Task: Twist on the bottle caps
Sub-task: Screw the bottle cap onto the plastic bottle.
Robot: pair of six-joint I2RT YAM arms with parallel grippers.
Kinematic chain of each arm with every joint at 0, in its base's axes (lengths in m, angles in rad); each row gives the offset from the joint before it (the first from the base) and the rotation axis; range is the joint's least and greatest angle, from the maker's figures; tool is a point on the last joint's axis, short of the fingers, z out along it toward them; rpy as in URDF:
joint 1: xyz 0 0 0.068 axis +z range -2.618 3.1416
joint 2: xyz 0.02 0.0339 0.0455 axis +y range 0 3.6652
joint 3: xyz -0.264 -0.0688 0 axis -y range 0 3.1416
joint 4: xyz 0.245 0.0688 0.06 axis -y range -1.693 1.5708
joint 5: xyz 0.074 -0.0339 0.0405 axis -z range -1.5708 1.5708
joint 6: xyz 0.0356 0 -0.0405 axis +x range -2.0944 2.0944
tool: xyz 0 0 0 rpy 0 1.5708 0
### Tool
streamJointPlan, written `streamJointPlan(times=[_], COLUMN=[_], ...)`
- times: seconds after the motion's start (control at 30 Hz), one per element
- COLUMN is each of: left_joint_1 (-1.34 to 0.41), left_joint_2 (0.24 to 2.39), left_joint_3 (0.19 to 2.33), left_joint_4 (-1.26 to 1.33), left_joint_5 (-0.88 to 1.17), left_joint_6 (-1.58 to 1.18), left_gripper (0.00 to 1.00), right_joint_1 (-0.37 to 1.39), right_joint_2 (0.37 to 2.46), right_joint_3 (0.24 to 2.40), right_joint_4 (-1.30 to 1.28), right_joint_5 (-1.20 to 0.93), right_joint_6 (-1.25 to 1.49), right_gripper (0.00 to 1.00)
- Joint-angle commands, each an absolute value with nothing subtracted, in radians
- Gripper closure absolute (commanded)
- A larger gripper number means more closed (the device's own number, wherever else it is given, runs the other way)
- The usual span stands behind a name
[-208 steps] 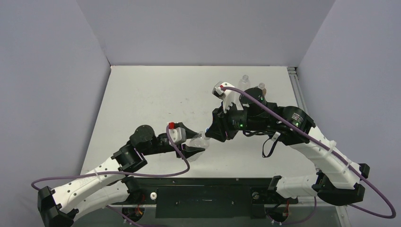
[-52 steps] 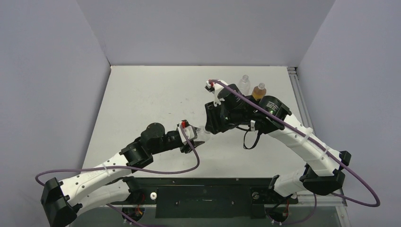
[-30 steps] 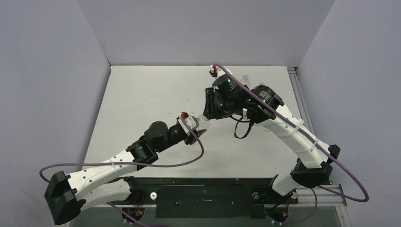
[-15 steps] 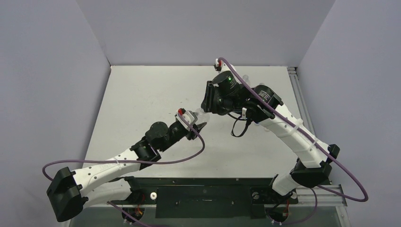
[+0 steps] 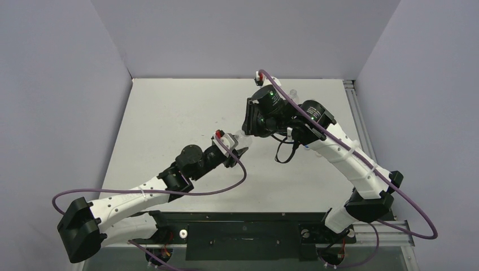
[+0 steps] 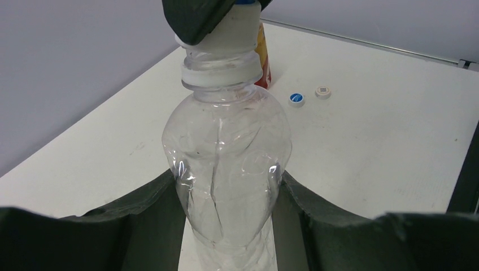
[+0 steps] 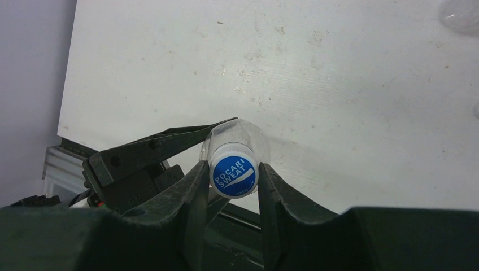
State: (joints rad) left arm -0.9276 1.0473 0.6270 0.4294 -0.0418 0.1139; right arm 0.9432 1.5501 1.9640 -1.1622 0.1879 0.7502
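My left gripper (image 6: 226, 189) is shut on the lower body of a clear bottle (image 6: 226, 147), which it holds above the table. A blue-and-white cap (image 7: 234, 175) sits on the bottle's neck. My right gripper (image 7: 231, 172) is shut on that cap, one finger on each side. In the top view the left gripper (image 5: 237, 150) and the right gripper (image 5: 246, 134) meet over the middle of the table. The amber bottle (image 6: 263, 56) with a red band stands behind, mostly hidden by the clear bottle's neck.
A small blue cap (image 6: 296, 99) and a pale cap (image 6: 322, 91) lie on the white table (image 5: 169, 113) near the amber bottle. Another clear bottle (image 5: 292, 93) stands at the back, partly behind the right arm. Grey walls enclose the table on three sides.
Over the last second both grippers, with bottle and cap between them, have shifted slightly toward the back of the table. Both grips look the same.
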Motion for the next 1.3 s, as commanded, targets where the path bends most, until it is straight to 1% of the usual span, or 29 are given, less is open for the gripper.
streamJointPlan(times=[0.0, 0.2, 0.3, 0.47, 0.53, 0.57, 0.6, 0.67, 0.7, 0.73, 0.77, 0.8, 0.93, 1.07, 1.27], left_joint_1=[-0.948, -0.948, -0.948, -0.948, -0.948, -0.948, -0.948, -0.947, -0.947, -0.946, -0.946, -0.943, -0.929, -0.905, -0.854], left_joint_2=[1.007, 1.014, 1.022, 1.02, 1.019, 1.019, 1.017, 1.016, 1.017, 1.017, 1.018, 1.02, 1.028, 1.034, 1.035], left_joint_3=[0.668, 0.678, 0.671, 0.655, 0.653, 0.652, 0.648, 0.64, 0.635, 0.633, 0.629, 0.628, 0.627, 0.628, 0.636], left_joint_4=[0.576, 0.589, 0.605, 0.609, 0.608, 0.608, 0.608, 0.608, 0.609, 0.61, 0.61, 0.61, 0.608, 0.605, 0.573], left_joint_5=[0.11, 0.076, 0.074, 0.071, 0.067, 0.066, 0.064, 0.059, 0.055, 0.054, 0.051, 0.051, 0.064, 0.113, 0.244], left_joint_6=[0.193, 0.184, 0.167, 0.151, 0.143, 0.135, 0.132, 0.123, 0.117, 0.114, 0.106, 0.101, 0.068, 0.024, -0.038], left_gripper=[0.89, 0.88, 0.89, 0.88, 0.89, 0.89, 0.88, 0.88, 0.88, 0.88, 0.89, 0.88, 0.88, 0.88, 0.88], right_joint_1=[0.983, 0.982, 0.982, 0.974, 0.97, 0.968, 0.965, 0.96, 0.958, 0.954, 0.952, 0.951, 0.949, 0.95, 0.958], right_joint_2=[1.592, 1.586, 1.589, 1.584, 1.581, 1.578, 1.576, 1.566, 1.558, 1.554, 1.545, 1.541, 1.493, 1.43, 1.276], right_joint_3=[1.99, 1.969, 1.973, 1.988, 1.996, 1.999, 2.005, 2.013, 2.016, 2.022, 2.025, 2.029, 2.023, 1.969, 1.829], right_joint_4=[-1.201, -1.181, -1.18, -1.191, -1.196, -1.198, -1.198, -1.196, -1.194, -1.194, -1.192, -1.188, -1.166, -1.124, -0.966], right_joint_5=[0.024, 0.021, 0.019, 0.023, 0.028, 0.033, 0.035, 0.042, 0.047, 0.049, 0.056, 0.059, 0.084, 0.105, 0.122], right_joint_6=[0.735, 0.75, 0.752, 0.748, 0.747, 0.746, 0.745, 0.743, 0.743, 0.741, 0.74, 0.737, 0.727, 0.698, 0.577], right_gripper=[0.9, 0.88, 0.82, 0.75, 0.69, 0.64, 0.62, 0.52, 0.49, 0.43, 0.41, 0.35, 0.24, 0.21, 0.2])
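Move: The blue-topped bottle cap sits right between the right hand's closed fingertips, already on the clear bottle's neck about 3 cm straight below. Counted from the right hand, a loose blue cap lies on the table some 15 cm ahead, 25 cm to the right; the tea bottle stands about 22 cm ahead, 25 cm to the right. Both are well below. From the left hand, gripping the bottle, the held cap is about 8 cm above, nearly straight over it. Right fingers open wide, freeing the cap, backing then rising about 3 cm; left lifts the gripped bottle 3 cm. ##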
